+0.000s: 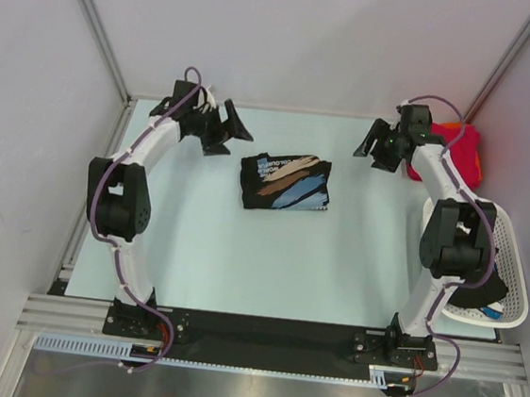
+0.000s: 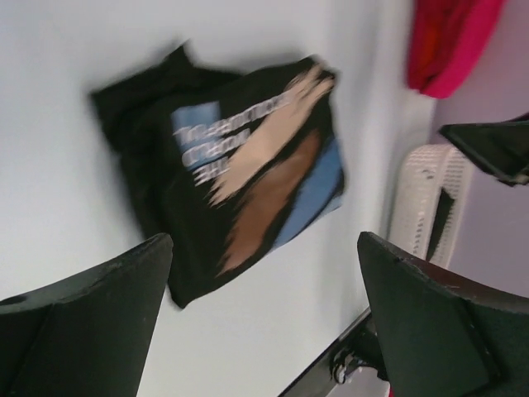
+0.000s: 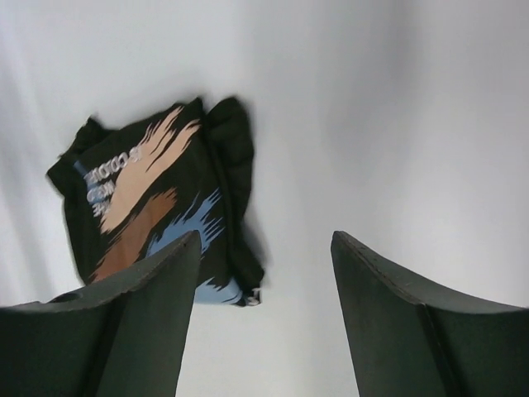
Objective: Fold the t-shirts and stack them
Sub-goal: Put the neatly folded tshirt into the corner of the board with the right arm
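Note:
A folded black t-shirt [image 1: 286, 183] with a tan, brown and blue print lies on the table, a little behind its middle. It shows in the left wrist view [image 2: 231, 165] and the right wrist view [image 3: 157, 207] too. A stack of folded red and orange t-shirts sits at the back right, partly behind the right arm, and it also shows in the left wrist view as red cloth [image 2: 450, 41]. My left gripper [image 1: 231, 129] hangs open to the left of the black shirt. My right gripper [image 1: 373, 149] hangs open to its right. Both hold nothing.
A white lattice basket [image 1: 512, 281] stands at the right edge, with dark cloth [image 1: 482, 295] inside it. Its wall shows in the left wrist view [image 2: 421, 207]. Grey panels close in the back and sides. A black strip runs along the near edge [image 1: 270, 330].

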{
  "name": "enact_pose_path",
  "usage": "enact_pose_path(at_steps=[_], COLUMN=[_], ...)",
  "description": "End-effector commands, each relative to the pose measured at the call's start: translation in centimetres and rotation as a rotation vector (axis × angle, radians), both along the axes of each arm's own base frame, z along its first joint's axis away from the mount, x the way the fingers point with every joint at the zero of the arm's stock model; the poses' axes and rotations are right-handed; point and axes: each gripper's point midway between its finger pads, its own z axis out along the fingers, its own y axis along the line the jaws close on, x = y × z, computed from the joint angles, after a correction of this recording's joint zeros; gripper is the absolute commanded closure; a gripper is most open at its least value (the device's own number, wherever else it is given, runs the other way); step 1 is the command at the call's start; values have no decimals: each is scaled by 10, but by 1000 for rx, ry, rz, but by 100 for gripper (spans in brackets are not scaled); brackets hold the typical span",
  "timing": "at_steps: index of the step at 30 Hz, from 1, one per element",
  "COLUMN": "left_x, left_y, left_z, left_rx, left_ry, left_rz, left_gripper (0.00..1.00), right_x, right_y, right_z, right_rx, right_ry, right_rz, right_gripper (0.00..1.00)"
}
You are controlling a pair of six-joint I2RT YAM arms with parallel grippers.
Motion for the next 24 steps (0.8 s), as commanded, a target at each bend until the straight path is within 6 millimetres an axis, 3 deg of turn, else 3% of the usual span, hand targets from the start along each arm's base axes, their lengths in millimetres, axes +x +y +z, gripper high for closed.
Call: enact_pose_path(at_steps=[1,2,3,4,5,6,7,8,9,10,11,13,15,19,20,21,22,23,24], left_x=[25,27,28,33,30,36,38,32,36,34,27,26,25,41,52,58,62,70,72], left_y=[-70,-95,-109,-123,-146,-162,-178,-198,-212,-224,-236,-244,-239,-196,-174,-158,-143,-115,-96], left_z=[111,92,90,105,99,73,85,85,58,78,76,65,58,50,62,63,63,77,72], left_rx=[-160,-161,-173,-192,-213,-219,-256,-289,-301,-343,-361,-378,-356,-248,-225,-190,-159,-121,-70], left_ry=[-286,-249,-241,-274,-242,-192,-216,-193,-143,-179,-155,-140,-143,-146,-185,-187,-190,-230,-206], left_rz=[-123,-158,-184,-204,-229,-247,-281,-310,-327,-369,-384,-400,-400,-327,-296,-255,-226,-187,-139], left_gripper=[0,0,0,1,0,0,0,0,0,0,0,0,0,1,0,0,0,0,0], right_x=[15,15,13,9,6,4,0,-4,-7,-12,-19,-24,-24,-7,-2,1,1,6,7], right_y=[-53,-70,-79,-85,-102,-109,-116,-130,-138,-146,-164,-177,-182,-141,-113,-100,-76,-65,-54], right_z=[108,114,117,118,119,118,113,111,111,108,109,102,100,79,76,73,53,56,46], right_rx=[-235,-301,-339,-375,-443,-477,-514,-594,-639,-685,-785,-864,-822,-474,-351,-297,-183,-134,-91], right_ry=[-306,-317,-319,-313,-305,-292,-266,-247,-231,-211,-186,-150,-154,-203,-220,-216,-158,-156,-118], right_rz=[-162,-229,-257,-271,-333,-357,-369,-403,-426,-446,-486,-496,-467,-276,-163,-119,-40,-4,27], right_gripper=[30,30,30,30,30,30,30,31,31,30,30,26,26,27,27,27,28,29,30])
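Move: The folded black t-shirt lies flat about 14 cm to the left hand's right, 3 cm nearer the base and 13 cm below it. Counted from the right hand, the black t-shirt is some 21 cm left, 5 cm back and 12 cm down. The red t-shirt stack is about 22 cm to the right hand's right and 10 cm farther out; the white basket is roughly 30 cm right and 23 cm back of that hand. Both stand around 10 cm lower than it. The folded black t-shirt is left alone as the right hand swings about 15 cm right, away from it and towards the red stack, climbing 10 cm, then sinking partway and easing back slightly; its wrist rolls some 40 degrees, right side up, then partly returns. Meanwhile the left hand arcs up and 25 cm right, turning clockwise, sinks again and comes back left to end above the black t-shirt's far part. Both stay open and empty. ##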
